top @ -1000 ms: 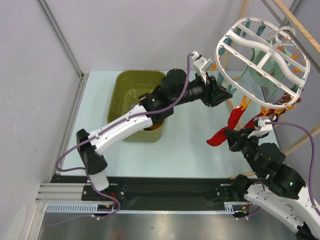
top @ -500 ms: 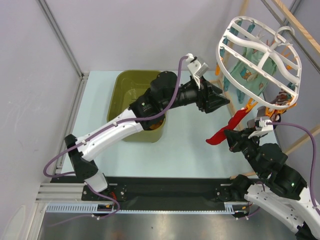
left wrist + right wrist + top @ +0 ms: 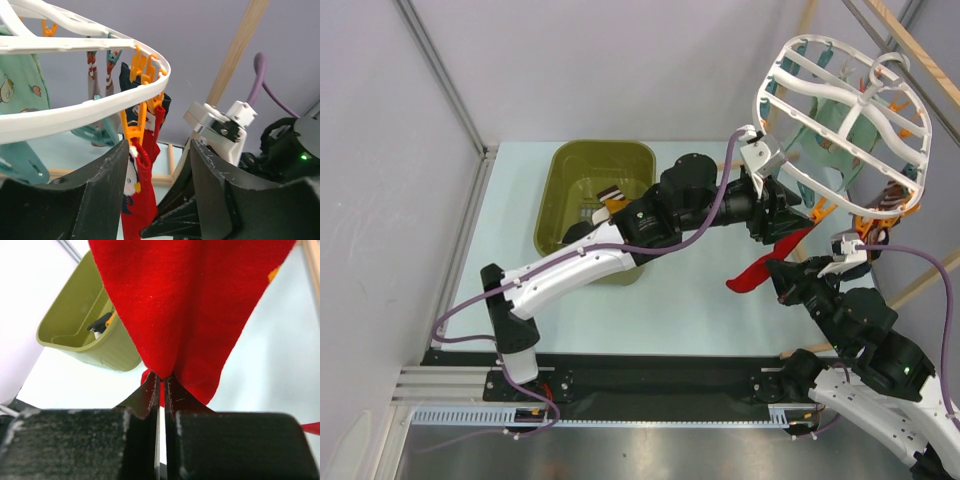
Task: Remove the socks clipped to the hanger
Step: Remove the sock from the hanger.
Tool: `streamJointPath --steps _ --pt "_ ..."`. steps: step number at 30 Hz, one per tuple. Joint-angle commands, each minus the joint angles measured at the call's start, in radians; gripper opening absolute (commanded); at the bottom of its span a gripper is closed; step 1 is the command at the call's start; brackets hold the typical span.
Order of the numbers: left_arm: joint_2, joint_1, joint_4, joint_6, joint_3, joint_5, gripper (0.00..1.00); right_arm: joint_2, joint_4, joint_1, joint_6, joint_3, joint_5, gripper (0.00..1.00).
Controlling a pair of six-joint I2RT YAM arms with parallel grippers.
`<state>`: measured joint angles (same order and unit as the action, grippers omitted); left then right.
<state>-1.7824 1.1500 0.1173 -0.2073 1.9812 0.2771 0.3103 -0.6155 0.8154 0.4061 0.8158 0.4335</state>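
Note:
The white hanger [image 3: 761, 100] hangs at the upper right, with a pale mint sock [image 3: 860, 135] clipped inside it. A red sock [image 3: 757, 272] dangles from an orange peg [image 3: 134, 125] on the hanger's rim [image 3: 75, 116]. My left gripper [image 3: 790, 220] is raised to that peg and is open; in the left wrist view the peg and the red sock's top [image 3: 142, 200] sit between its jaws [image 3: 159, 150]. My right gripper [image 3: 161, 377] is shut on the red sock's lower part [image 3: 190, 305], just below the left one [image 3: 782, 272]. A mint bear-print sock [image 3: 17, 85] hangs further left.
An olive-green tub [image 3: 560, 190] stands on the table behind the left arm, with a striped sock [image 3: 610, 193] inside. The light wooden rack [image 3: 910, 50] carries the hanger at the right edge; one of its posts [image 3: 235, 55] rises close behind the right wrist.
My left arm has swung right and down from the hanger's left rim to the orange peg holding the red sock, its jaws wider than a second ago. The right gripper has kept its grip.

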Motion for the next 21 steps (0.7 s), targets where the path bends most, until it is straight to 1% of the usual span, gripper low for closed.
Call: streamJointPath --steps 1,5,8,13,21 --pt "-0.034 -0.006 -0.036 0.02 0.067 0.02 0.55 -0.007 0.042 0.002 0.014 0.002 -0.022 0.0" --pt "-0.086 -0.009 -0.005 0.037 0.136 0.019 0.54 -0.022 0.042 0.002 0.014 0.005 -0.022 0.0" --pt "-0.118 -0.01 0.01 0.046 0.172 0.008 0.56 -0.027 0.037 0.002 0.014 0.005 -0.024 0.0" --pt "-0.172 -0.029 0.033 0.026 0.254 0.008 0.57 -0.027 0.042 0.002 0.011 0.006 -0.035 0.0" --pt "-0.196 -0.033 0.028 0.026 0.257 0.002 0.56 -0.025 0.053 0.002 0.01 0.008 -0.048 0.0"
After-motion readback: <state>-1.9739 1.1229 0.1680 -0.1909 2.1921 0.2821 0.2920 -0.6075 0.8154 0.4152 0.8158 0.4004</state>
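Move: About 5 cm to the right of the left hand, some 3 cm farther out and about level with it, is the near orange clip that holds the red sock on the white rim. The second orange clips are some 11 cm to the left hand's right and 1 cm ahead; the hanger's middle lies roughly 13 cm ahead, 8 cm right and 3 cm higher. From the right hand, that near clip is about 3 cm ahead, 4 cm right and 10 cm up. Sliding in from the side with its fingers still about half open and pointing right, the left hand goes right and forward together, roughly 3.5 cm each way, sinking 2 cm, to bring its fingertips around the near orange clip. The right hand all but stays put, still pinching the lower part of the red sock. ##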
